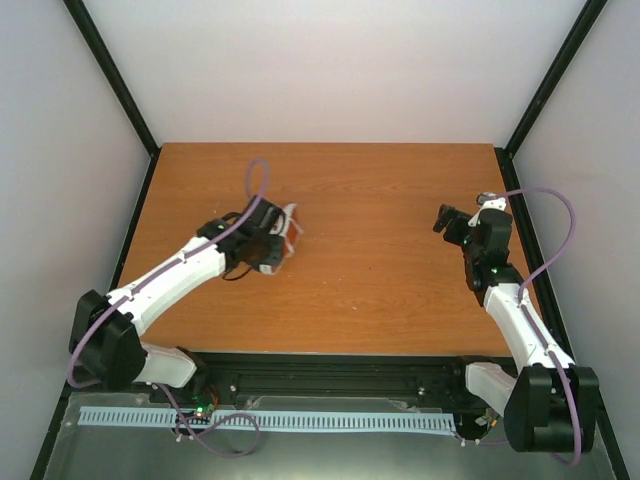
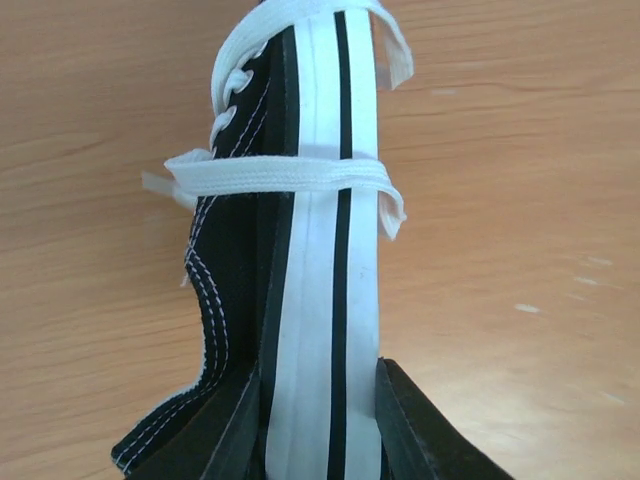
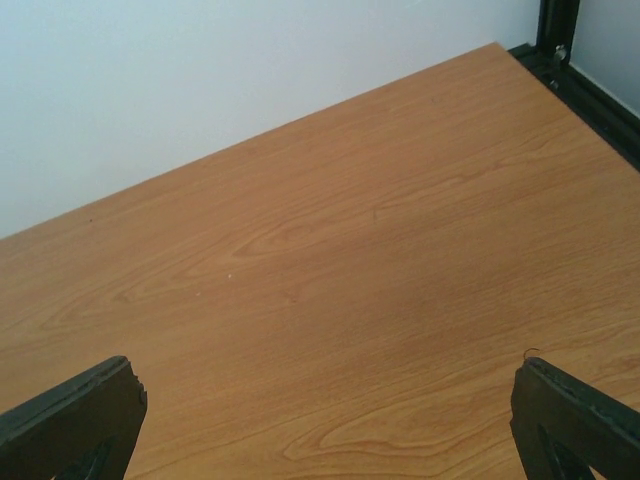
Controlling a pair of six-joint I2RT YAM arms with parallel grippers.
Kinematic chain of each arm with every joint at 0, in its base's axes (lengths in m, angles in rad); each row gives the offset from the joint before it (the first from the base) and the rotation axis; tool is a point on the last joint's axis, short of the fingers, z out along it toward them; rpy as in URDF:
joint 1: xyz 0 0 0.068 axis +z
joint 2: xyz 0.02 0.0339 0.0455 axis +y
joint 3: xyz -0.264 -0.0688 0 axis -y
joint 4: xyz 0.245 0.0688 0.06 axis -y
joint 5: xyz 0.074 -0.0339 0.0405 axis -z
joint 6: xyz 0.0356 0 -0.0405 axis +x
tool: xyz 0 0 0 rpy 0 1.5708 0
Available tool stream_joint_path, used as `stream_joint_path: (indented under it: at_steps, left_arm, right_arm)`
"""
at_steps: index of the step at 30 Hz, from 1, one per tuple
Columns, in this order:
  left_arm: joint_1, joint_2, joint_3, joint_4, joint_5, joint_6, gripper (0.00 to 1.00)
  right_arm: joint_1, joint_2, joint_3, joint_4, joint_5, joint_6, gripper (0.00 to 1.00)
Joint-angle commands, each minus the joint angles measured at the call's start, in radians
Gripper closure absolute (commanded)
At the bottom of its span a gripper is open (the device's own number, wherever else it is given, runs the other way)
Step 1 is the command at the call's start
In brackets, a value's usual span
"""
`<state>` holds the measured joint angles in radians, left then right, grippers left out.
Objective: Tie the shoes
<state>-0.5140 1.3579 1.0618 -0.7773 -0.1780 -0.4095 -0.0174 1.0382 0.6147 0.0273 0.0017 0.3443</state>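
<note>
The shoe [image 2: 322,280] is a small black canvas sneaker with a white sole rim, tipped on its side so the sole edge faces the left wrist camera. My left gripper [image 2: 320,370] is shut on the shoe, one finger on the black upper and one on the sole. White laces [image 2: 280,175] wrap loosely across the sole rim, untied. From above, the shoe [image 1: 288,232] shows at the table's left middle, mostly hidden under the left gripper [image 1: 268,246]. My right gripper [image 1: 447,222] hangs open over bare wood at the far right, fingers [image 3: 90,410] wide apart, holding nothing.
The wooden table [image 1: 380,260] is fenced by black frame posts [image 1: 545,85] and white walls. The right wrist view shows the table's back right corner and black rail [image 3: 590,90]. A purple cable [image 1: 258,180] loops above the left wrist.
</note>
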Motion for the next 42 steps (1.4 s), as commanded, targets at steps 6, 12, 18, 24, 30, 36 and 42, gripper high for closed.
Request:
stream_joint_path:
  at_steps: [6,12,18,24,30,36,42]
  left_arm:
    - [-0.339,0.119,0.309,0.165,0.047,-0.086,0.99]
    - [-0.338,0.188,0.304,0.01,-0.386,-0.049,0.99]
    - [-0.355,0.228,0.213,-0.079,-0.498,-0.092,0.99]
    - [-0.486,0.392,0.234,-0.167,-0.513,-0.148,0.99]
    - [-0.599,0.479,0.309,-0.238,-0.469,-0.166,0.66]
    - [-0.603,0.248,0.277,-0.081,-0.206,-0.113,0.04]
    - [-0.454,0.105,0.134,0.069,-0.03,-0.087,0.0]
  right_arm:
    - [0.0,0.029,0.038,-0.013,-0.04,-0.038,0.0]
    - [-0.001,0.022,0.028,-0.013,-0.046,-0.042,0.0]
    - [-0.001,0.036,0.029,0.002,-0.078,-0.04,0.0]
    - [-0.001,0.041,0.032,-0.003,-0.088,-0.047,0.0]
    - [-0.001,0.031,0.028,-0.005,-0.103,-0.054,0.0]
    - [-0.001,0.051,0.048,-0.005,-0.211,-0.063,0.0]
    - [0.023,0.115,0.083,-0.013,-0.363,-0.061,0.0]
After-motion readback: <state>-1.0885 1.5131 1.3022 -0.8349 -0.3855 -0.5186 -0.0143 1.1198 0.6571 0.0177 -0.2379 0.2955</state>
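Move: The shoe hangs by its heel in the left hand, its middle some 7 cm ahead and 2 cm to the right, slightly above the fingers. It is bound for bare table in the centre, about 16 cm to this hand's right, 2 cm ahead and 10 cm below. From the open right hand that spot lies roughly 39 cm to the left, 3 cm back and 15 cm below. The shoe, still pinched at the heel, is swung right by the left hand about 16 cm while rising, brought back left while sinking, then carried right, back and down to the table, the hand rolling its left side up. The fingers open wide low down, and the hand levels and climbs about 10 cm off the shoe. The open right hand drifts some 4 cm left towards it, turning counter-clockwise. ##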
